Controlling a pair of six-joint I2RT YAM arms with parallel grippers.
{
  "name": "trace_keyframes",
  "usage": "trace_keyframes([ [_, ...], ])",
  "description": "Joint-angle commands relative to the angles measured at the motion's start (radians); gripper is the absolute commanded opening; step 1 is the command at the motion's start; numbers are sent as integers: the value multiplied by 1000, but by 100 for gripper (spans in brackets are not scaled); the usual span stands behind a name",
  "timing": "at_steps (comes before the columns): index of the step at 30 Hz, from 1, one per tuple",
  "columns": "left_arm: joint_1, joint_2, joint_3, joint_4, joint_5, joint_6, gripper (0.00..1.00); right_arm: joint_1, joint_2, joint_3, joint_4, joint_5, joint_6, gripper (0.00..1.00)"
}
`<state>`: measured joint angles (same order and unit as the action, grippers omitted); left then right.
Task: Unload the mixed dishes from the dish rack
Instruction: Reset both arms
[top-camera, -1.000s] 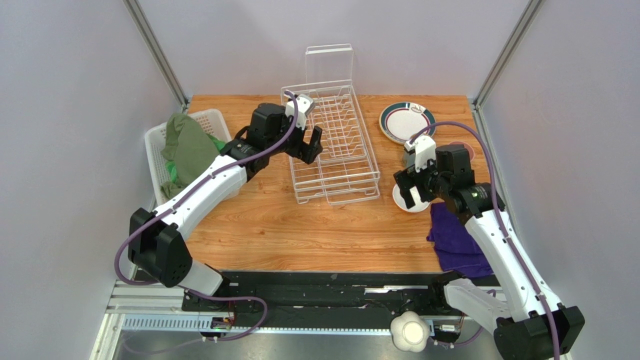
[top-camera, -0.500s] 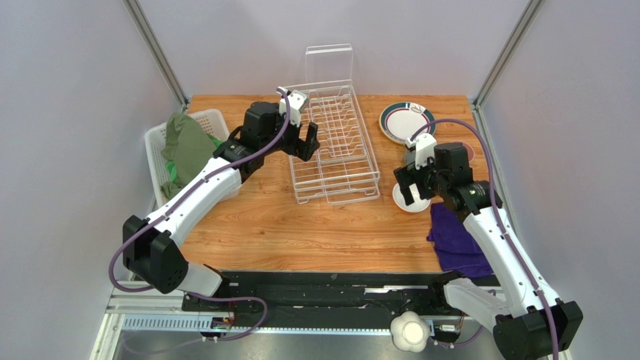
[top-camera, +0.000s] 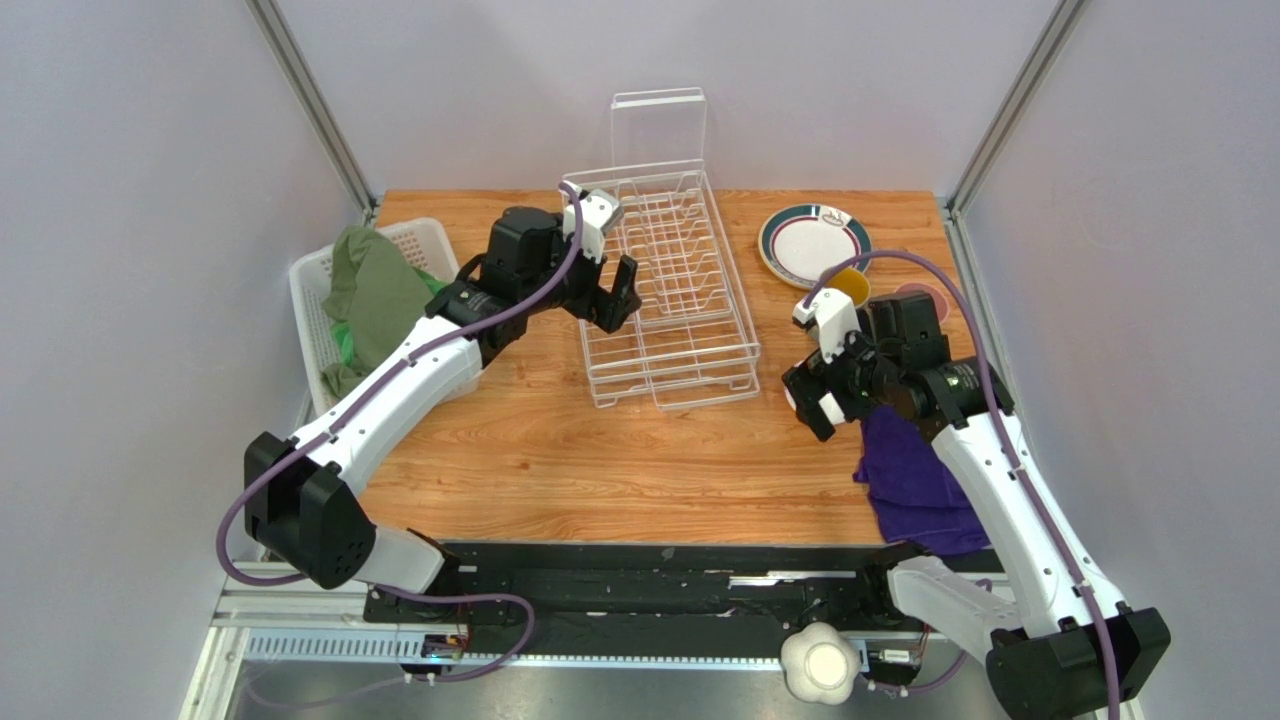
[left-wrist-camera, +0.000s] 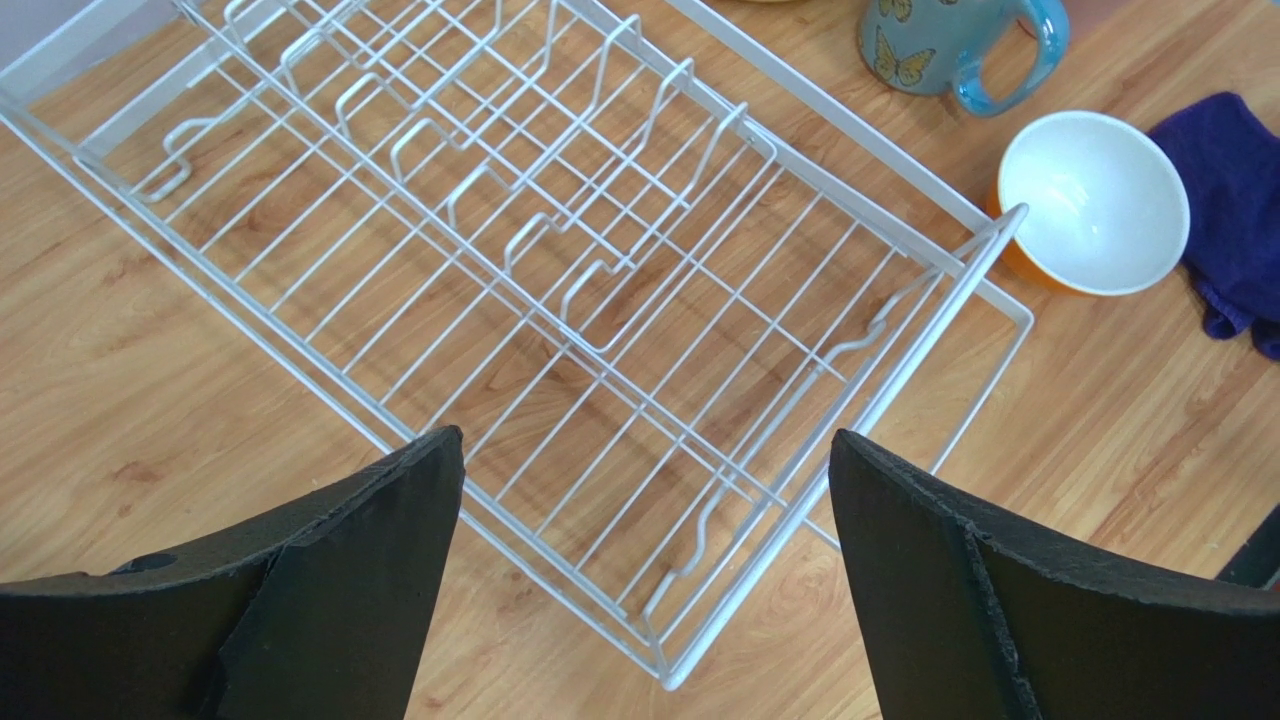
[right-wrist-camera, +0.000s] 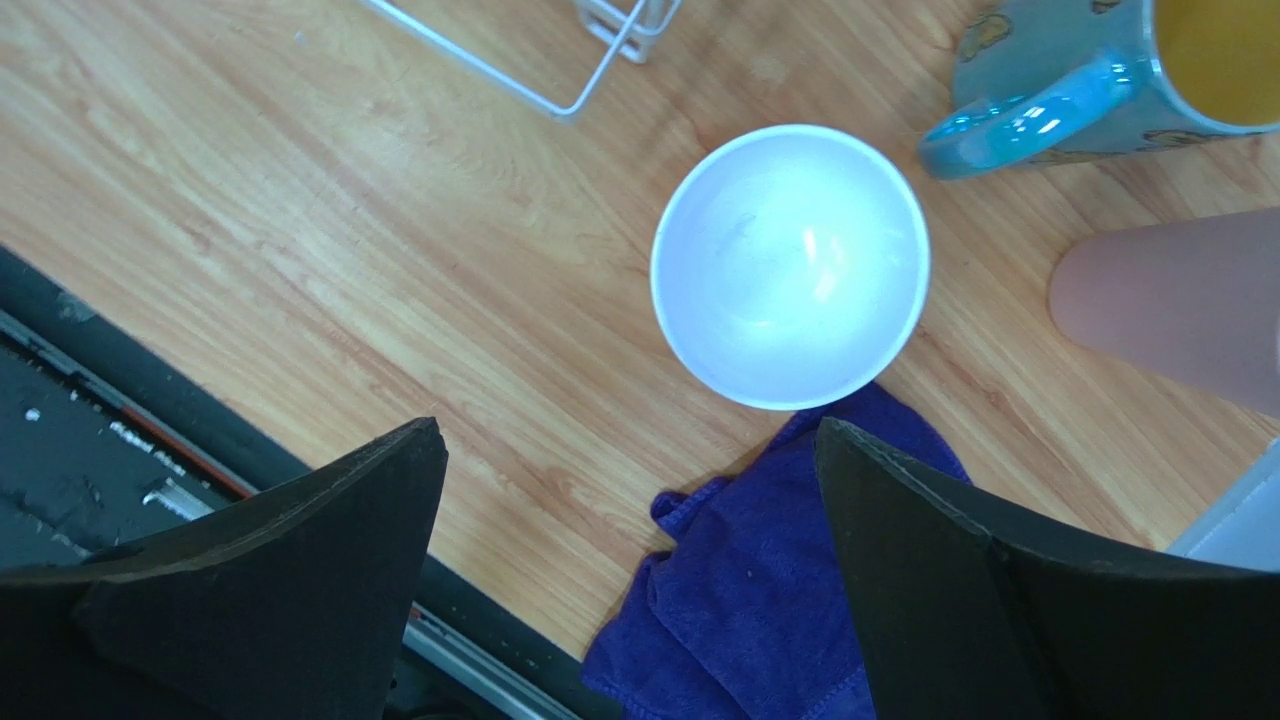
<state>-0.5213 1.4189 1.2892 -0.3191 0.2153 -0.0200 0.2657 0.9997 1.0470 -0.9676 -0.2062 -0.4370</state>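
The white wire dish rack (top-camera: 669, 285) stands mid-table with no dishes in it (left-wrist-camera: 496, 255). My left gripper (top-camera: 613, 294) hovers open over the rack's near left part (left-wrist-camera: 643, 443). The orange bowl with white inside (right-wrist-camera: 792, 263) sits on the wood right of the rack (left-wrist-camera: 1094, 203). My right gripper (top-camera: 815, 405) hangs open above it (right-wrist-camera: 624, 435) and covers it in the top view. The blue mug (right-wrist-camera: 1082, 83) with yellow inside (top-camera: 848, 284) and the pink cup (right-wrist-camera: 1172, 300) stand just behind the bowl. The dark-rimmed plate (top-camera: 813, 240) lies at the back right.
A purple cloth (top-camera: 911, 483) lies by the table's near right edge, touching the bowl (right-wrist-camera: 751, 600). A white slatted basket (top-camera: 323, 323) holding green cloth (top-camera: 376, 293) stands at the left. The rack's clear panel (top-camera: 658, 123) rises at the far end.
My right gripper has drawn back toward the near edge, uncovering the mug in the top view. My left gripper has barely moved at the rack's side.
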Motion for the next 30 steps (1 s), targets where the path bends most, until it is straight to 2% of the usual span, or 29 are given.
trace_keyframes([
  [1, 6, -8, 36, -11, 39, 18, 99, 0, -1, 42, -62, -107, -72, 100],
  [7, 6, -6, 42, -25, 42, 63, 99, 7, 17, 56, -206, -240, -219, 99],
  [14, 6, 14, 53, -43, 42, 86, 99, 84, 47, 36, -303, -254, -295, 99],
  [19, 6, 20, 55, -51, 47, 89, 99, 174, 25, 4, -272, -220, -267, 99],
  [24, 6, 20, 55, -49, 45, 95, 99, 193, 31, -13, -235, -162, -238, 99],
  [30, 6, -40, -62, 113, -13, 86, 99, 193, 5, -35, -62, -59, -152, 99],
])
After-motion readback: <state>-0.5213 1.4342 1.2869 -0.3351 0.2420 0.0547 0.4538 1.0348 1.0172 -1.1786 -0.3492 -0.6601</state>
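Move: The right hand hangs empty and open. The scalloped white bowl off the table's near edge lies some 30 cm back from it, about level sideways and 20 cm below. The orange bowl is roughly 7 cm ahead and 3 cm right, the purple cloth 6 cm back and 15 cm right, and the rack's middle about 25 cm ahead and 20 cm left. From the left hand, the scalloped bowl is about 44 cm back and 25 cm right. The empty right hand draws back about 8 cm through the air from beside the orange bowl, over bare wood towards the table's near edge where the scalloped white bowl lies beyond, drifting some 4 cm left and sinking about 3 cm. On the way the wrist swings roughly 30 degrees counter-clockwise and tips the fingers steeper down, still wide open and touching nothing; then the hand eases forward again by about a centimetre, still sinking slightly. ##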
